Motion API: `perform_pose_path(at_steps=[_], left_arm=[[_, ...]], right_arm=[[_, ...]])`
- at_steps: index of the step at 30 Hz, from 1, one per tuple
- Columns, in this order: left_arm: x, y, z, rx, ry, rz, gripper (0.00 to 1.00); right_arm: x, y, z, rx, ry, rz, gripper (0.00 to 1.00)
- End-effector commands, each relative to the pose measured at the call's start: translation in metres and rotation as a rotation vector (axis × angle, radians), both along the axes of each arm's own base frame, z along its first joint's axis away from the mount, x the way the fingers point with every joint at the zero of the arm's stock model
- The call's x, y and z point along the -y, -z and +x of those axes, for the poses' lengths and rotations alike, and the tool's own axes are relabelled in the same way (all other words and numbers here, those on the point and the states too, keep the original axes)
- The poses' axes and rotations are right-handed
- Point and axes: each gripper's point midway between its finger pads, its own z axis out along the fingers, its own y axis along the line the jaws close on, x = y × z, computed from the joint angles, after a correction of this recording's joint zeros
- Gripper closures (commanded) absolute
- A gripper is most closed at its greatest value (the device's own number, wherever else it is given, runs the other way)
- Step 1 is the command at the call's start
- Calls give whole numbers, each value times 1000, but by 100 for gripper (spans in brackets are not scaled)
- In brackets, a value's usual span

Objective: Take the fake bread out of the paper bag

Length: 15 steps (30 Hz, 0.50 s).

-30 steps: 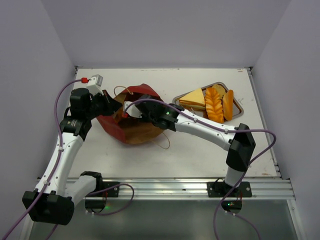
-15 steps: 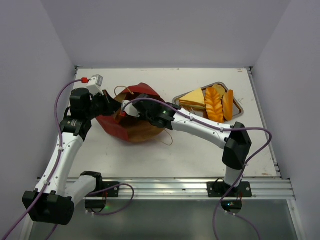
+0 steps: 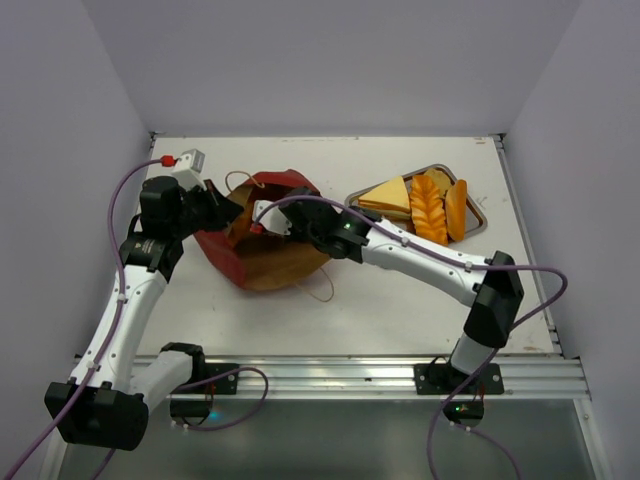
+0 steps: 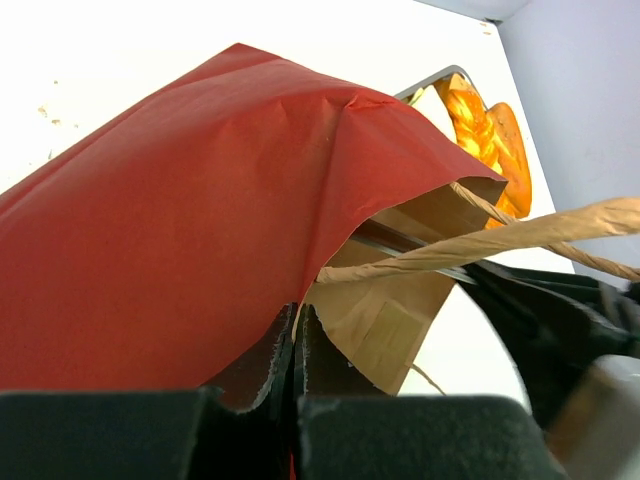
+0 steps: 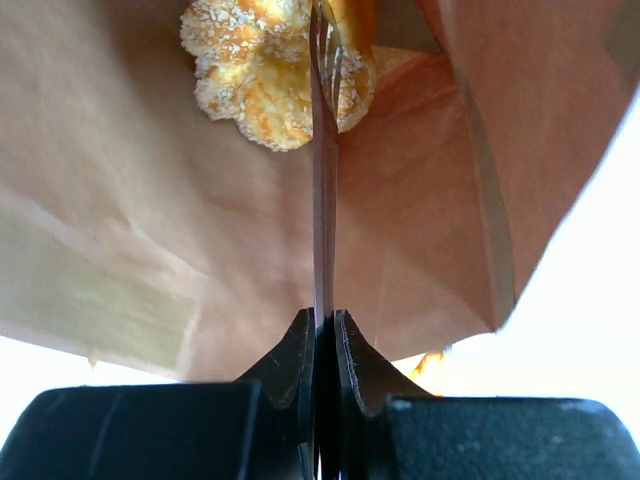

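Note:
The paper bag (image 3: 262, 262), red outside and brown inside, lies on its side at the table's centre left. My left gripper (image 3: 224, 212) is shut on the bag's rim (image 4: 300, 300) and holds the mouth up. My right gripper (image 3: 287, 226) reaches into the mouth, shut on thin metal tongs (image 5: 323, 200). The tong tips pinch a golden, crumb-topped piece of fake bread (image 5: 262, 70) deep inside the bag. More fake bread lies on the steel tray (image 3: 478, 232): a yellow sandwich (image 3: 385, 197), a braided loaf (image 3: 428, 210) and an orange roll (image 3: 456, 208).
A string handle (image 4: 520, 235) of the bag arcs across the left wrist view, and another loops onto the table (image 3: 322, 290). The tray's rim (image 4: 428, 85) with orange rolls (image 4: 485, 130) sits just beyond the bag. Walls enclose the table on three sides.
My right gripper has closed on the tongs, squeezing them onto the bread. The right arm pushed into the bag, then drew back slightly to the right. The left arm has stayed put.

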Motion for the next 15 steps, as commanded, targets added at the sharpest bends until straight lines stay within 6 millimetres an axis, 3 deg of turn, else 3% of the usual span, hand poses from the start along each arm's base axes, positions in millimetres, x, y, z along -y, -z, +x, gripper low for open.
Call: perform_pose_path(at_steps=[1, 6, 15], left_arm=[[-5, -11, 6, 42, -46, -14, 100], [-6, -10, 12, 33, -73, -32, 100], [-8, -19, 20, 40, -103, -44, 100]], right_arm=[[11, -50, -8, 48, -14, 137, 100], [22, -56, -22, 23, -55, 177, 100], [48, -83, -58, -22, -167, 289, 100]])
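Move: Deep in the paper bag, the sesame bread clamped in the right hand's tongs sits about 11 cm ahead of that hand, 6 cm left and 10 cm lower; the bag's middle is roughly 5 cm ahead, 9 cm left and 12 cm down. The tray lies some 30 cm right, 8 cm ahead and 20 cm below, its sandwich about 23 cm right, 10 cm ahead and 17 cm down. From the left hand the bread is about 8 cm ahead, 7 cm right and 14 cm down. Drawing the tongs up, back and to the right by about 8 cm, the right hand picks up speed and hauls the sesame bread towards the bag's mouth. Its grip stays closed on the tongs while the wrist rolls its left side up and turns slightly counter-clockwise, some 10 degrees in all. The left hand keeps pinching the bag's rim, shifting about a centimetre forward. ##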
